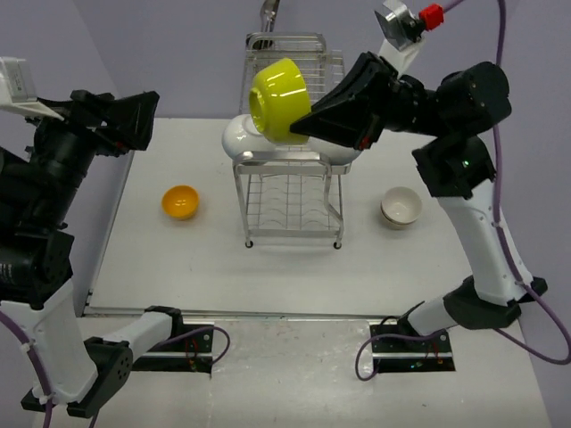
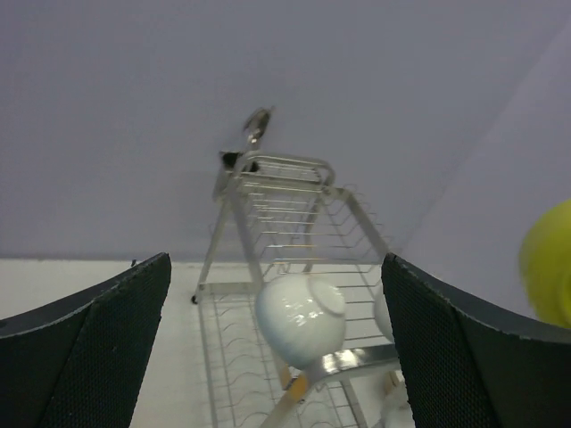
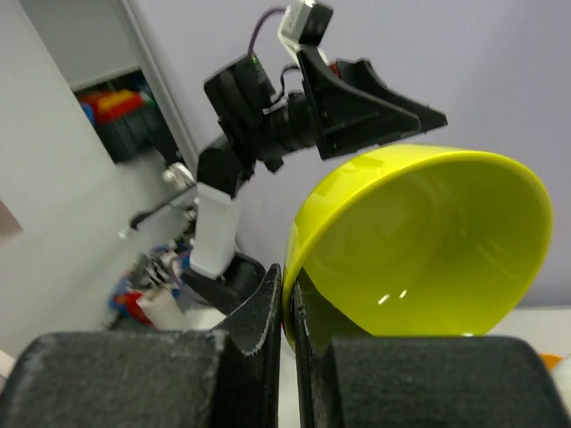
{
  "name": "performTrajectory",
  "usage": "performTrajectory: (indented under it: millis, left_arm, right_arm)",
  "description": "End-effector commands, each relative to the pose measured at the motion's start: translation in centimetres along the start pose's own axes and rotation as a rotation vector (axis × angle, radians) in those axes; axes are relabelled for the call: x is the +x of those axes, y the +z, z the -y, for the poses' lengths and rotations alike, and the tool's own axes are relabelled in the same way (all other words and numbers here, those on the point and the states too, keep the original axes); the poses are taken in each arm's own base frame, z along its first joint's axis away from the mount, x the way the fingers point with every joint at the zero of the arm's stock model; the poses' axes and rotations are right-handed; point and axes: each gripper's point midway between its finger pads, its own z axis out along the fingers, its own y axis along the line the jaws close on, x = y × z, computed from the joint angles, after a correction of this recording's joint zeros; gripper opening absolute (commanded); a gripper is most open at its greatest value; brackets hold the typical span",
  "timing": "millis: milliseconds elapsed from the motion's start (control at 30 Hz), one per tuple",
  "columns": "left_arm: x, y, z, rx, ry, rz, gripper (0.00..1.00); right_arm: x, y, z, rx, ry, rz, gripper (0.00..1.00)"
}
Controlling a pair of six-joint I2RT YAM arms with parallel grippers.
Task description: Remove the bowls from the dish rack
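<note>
My right gripper (image 1: 302, 127) is shut on the rim of the lime green bowl (image 1: 277, 98), held tilted in the air above the top tier of the chrome dish rack (image 1: 290, 192). In the right wrist view the green bowl (image 3: 419, 250) fills the right side, its rim pinched at my right gripper (image 3: 287, 308). A white bowl (image 1: 241, 135) rests on its side at the rack's upper left; the left wrist view shows it as the white bowl (image 2: 301, 316). My left gripper (image 1: 138, 120) stands open, to the left of the rack and apart from it.
An orange-yellow bowl (image 1: 180, 201) sits on the table left of the rack. A white bowl (image 1: 401, 207) sits right of the rack. Another white bowl (image 1: 343, 153) shows partly under my right gripper on the rack's top tier.
</note>
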Motion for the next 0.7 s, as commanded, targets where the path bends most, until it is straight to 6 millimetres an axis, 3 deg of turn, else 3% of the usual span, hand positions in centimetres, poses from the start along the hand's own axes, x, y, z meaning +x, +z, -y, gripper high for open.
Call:
performTrajectory:
  millis: [0, 33, 67, 133, 167, 200, 233, 267, 300, 333, 400, 433, 533, 667]
  left_arm:
    - [-0.6, -3.5, 5.8, 0.281, -0.032, -0.052, 1.0]
    - [-1.0, -3.9, 6.8, 0.338, -0.041, -0.034, 1.0]
    - [0.4, -4.8, 7.9, 0.414, -0.072, -0.084, 1.0]
    - [2.1, -4.8, 8.5, 0.475, -0.101, -0.136, 1.0]
    - [2.5, -6.1, 9.1, 0.518, -0.112, -0.148, 1.0]
    - [3.1, -6.4, 9.1, 0.527, -0.116, -0.161, 1.0]
    - [4.8, -6.0, 8.5, 0.519, -0.128, -0.2, 1.0]
    - [5.3, -6.9, 8.5, 0.524, -0.123, -0.202, 1.0]
    - [6.5, -7.0, 8.1, 0.517, -0.122, -0.233, 1.0]
    - [8.5, -6.9, 7.4, 0.498, -0.13, -0.284, 1.0]
    - [11.5, -6.6, 6.1, 0.471, -0.124, -0.362, 1.0]
    - [14.8, -6.4, 4.7, 0.429, -0.14, -0.449, 1.0]
    - [20.0, -7.1, 2.6, 0.374, -0.169, -0.583, 1.0]
    - [23.0, -8.4, 1.5, 0.336, -0.187, -0.64, 1.0]
  right_arm:
    - [5.5, -1.0, 2.9, 0.251, -0.18, -0.171, 0.0]
    - [7.1, -1.4, 3.1, 0.297, -0.166, -0.211, 0.0]
    - [9.4, -0.7, 2.7, 0.296, -0.161, -0.259, 0.0]
    - [11.5, -1.9, 3.8, 0.429, -0.224, -0.321, 0.0]
    - [14.5, -1.7, 3.8, 0.438, -0.213, -0.392, 0.0]
    - [16.0, -2.2, 4.3, 0.477, -0.236, -0.432, 0.0]
    - [16.4, -3.5, 5.1, 0.582, -0.27, -0.444, 0.0]
    - [19.9, -3.7, 5.1, 0.583, -0.259, -0.528, 0.0]
    - [21.5, -4.5, 5.2, 0.612, -0.26, -0.581, 0.0]
    - [24.2, -5.1, 5.5, 0.653, -0.276, -0.662, 0.0]
    - [27.6, -6.5, 5.7, 0.698, -0.304, -0.796, 0.0]
    - [30.0, -6.7, 5.7, 0.713, -0.331, -0.884, 0.0]
    - [33.9, -7.5, 4.9, 0.722, -0.358, -1.029, 0.0]
    - [36.6, -6.7, 4.5, 0.692, -0.382, -1.068, 0.0]
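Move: The right hand already holds the green bowl by its rim, the bowl's middle about 5 cm ahead and 3 cm left of its fingers; the left hand's open fingers are some 25 cm to its left, 5 cm farther out and 4 cm lower. In the rack, the two white bowls sit about 35 cm ahead and 37 cm below, one 10 cm left, one 13 cm right. From the left hand, the green bowl lies roughly 23 cm right, about level fore and aft, 3 cm higher. Keeping the green bowl's rim pinched, the right hand drops nearly 40 cm towards the front of the table before the rack, drawing back some 10 cm and drifting about 5 cm left while it rolls roughly 70 degrees, so its fingers swing from pointing left to slanting steeply down. The empty left hand, fingers wide open, first draws back about 8 cm, then sinks some 20 cm and comes about 8 cm right, turning 30 degrees clockwise and tipping down by nearly as much to face the green bowl from above, without touching it. ##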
